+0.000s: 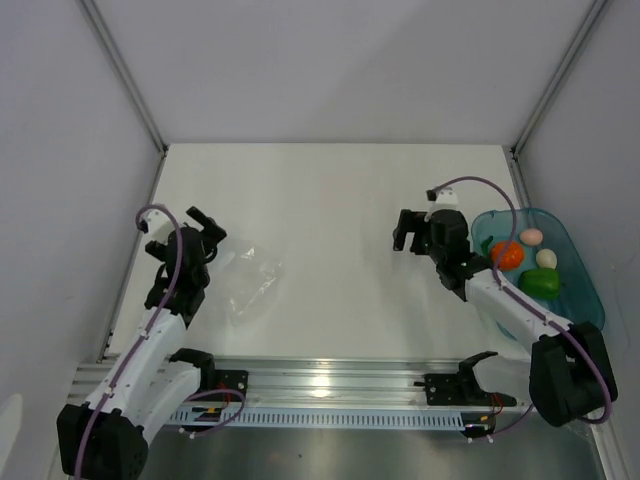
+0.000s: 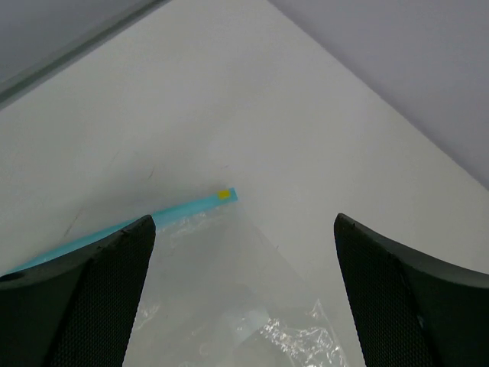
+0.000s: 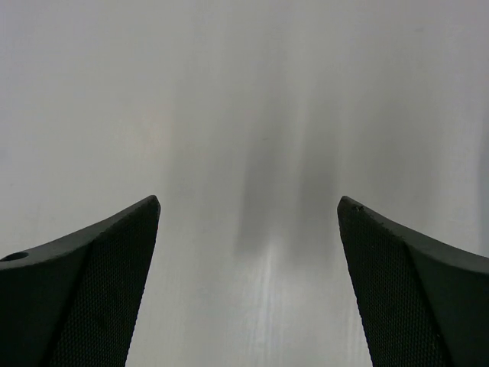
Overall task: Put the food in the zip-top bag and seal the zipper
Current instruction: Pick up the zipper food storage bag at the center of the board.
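Observation:
The clear zip-top bag lies crumpled on the white table, just right of my left gripper. In the left wrist view the bag lies between and below my open fingers, and its teal-blue zipper runs left from a yellow end mark. My left gripper is open and empty above it. The food sits in the teal tray at right: an orange-red round one, a green pepper and two pale eggs. My right gripper is open and empty, left of the tray, over bare table.
White enclosure walls stand to the left, right and far side of the table. A metal rail with the arm bases runs along the near edge. My right arm crosses the tray's left rim.

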Robot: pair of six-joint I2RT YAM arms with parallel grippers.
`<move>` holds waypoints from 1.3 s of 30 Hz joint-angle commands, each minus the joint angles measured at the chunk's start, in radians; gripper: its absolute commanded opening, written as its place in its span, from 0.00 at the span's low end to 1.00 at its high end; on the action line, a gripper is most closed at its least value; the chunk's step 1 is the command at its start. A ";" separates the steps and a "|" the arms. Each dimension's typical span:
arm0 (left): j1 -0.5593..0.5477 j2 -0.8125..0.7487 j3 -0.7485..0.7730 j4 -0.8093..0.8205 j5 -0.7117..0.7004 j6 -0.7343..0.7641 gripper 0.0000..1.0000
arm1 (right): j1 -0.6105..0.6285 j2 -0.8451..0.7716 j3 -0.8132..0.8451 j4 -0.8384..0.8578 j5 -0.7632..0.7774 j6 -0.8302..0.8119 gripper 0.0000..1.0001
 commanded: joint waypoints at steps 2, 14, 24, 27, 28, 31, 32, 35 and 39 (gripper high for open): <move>0.007 0.003 0.127 -0.400 0.087 -0.212 1.00 | 0.128 0.114 0.154 -0.062 -0.061 0.150 0.99; 0.012 -0.317 0.050 -0.383 0.240 -0.114 1.00 | 0.340 0.632 0.496 0.146 -0.588 0.556 0.99; 0.012 -0.320 0.118 -0.494 0.217 -0.041 1.00 | 0.509 0.850 0.615 0.261 -0.574 0.698 0.79; 0.012 -0.333 0.111 -0.483 0.248 -0.034 1.00 | 0.524 0.886 0.627 0.307 -0.603 0.729 0.60; 0.012 -0.333 0.111 -0.481 0.254 -0.034 0.99 | 0.526 0.893 0.625 0.318 -0.620 0.735 0.52; 0.012 -0.311 0.137 -0.500 0.272 -0.034 1.00 | 0.515 0.861 0.586 0.321 -0.600 0.726 0.27; 0.012 -0.301 0.148 -0.506 0.275 -0.034 0.99 | 0.509 0.845 0.567 0.321 -0.585 0.718 0.19; 0.012 -0.256 0.171 -0.537 0.289 -0.036 0.99 | 0.465 0.779 0.495 0.317 -0.593 0.694 0.01; 0.012 -0.209 0.196 -0.532 0.328 -0.011 0.99 | 0.394 0.680 0.444 0.168 -0.625 0.565 0.00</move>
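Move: On the board, the zipper bag's middle lies about 44 cm to the right hand's left, some 12 cm back and 8 cm below; its nearer, right-hand edge is about 36 cm left and 8 cm back. The other way, the tomato sits some 20 cm right and 4 cm back, in the food bin, whose middle is about 27 cm right and 8 cm back. From the left hand, the bag is roughly 15 cm right, 6 cm back and 13 cm below. Sweeping some 36 cm left to the bag, the right hand also draws back and sinks several centimetres, tips its fingers down and swings them counter-clockwise nearly 40 degrees. It shuts them on the film at the bag's right edge, then pulls about 4 cm back to the right. The left hand, still open, backs off about 6 cm and slightly left, away from the bag. ##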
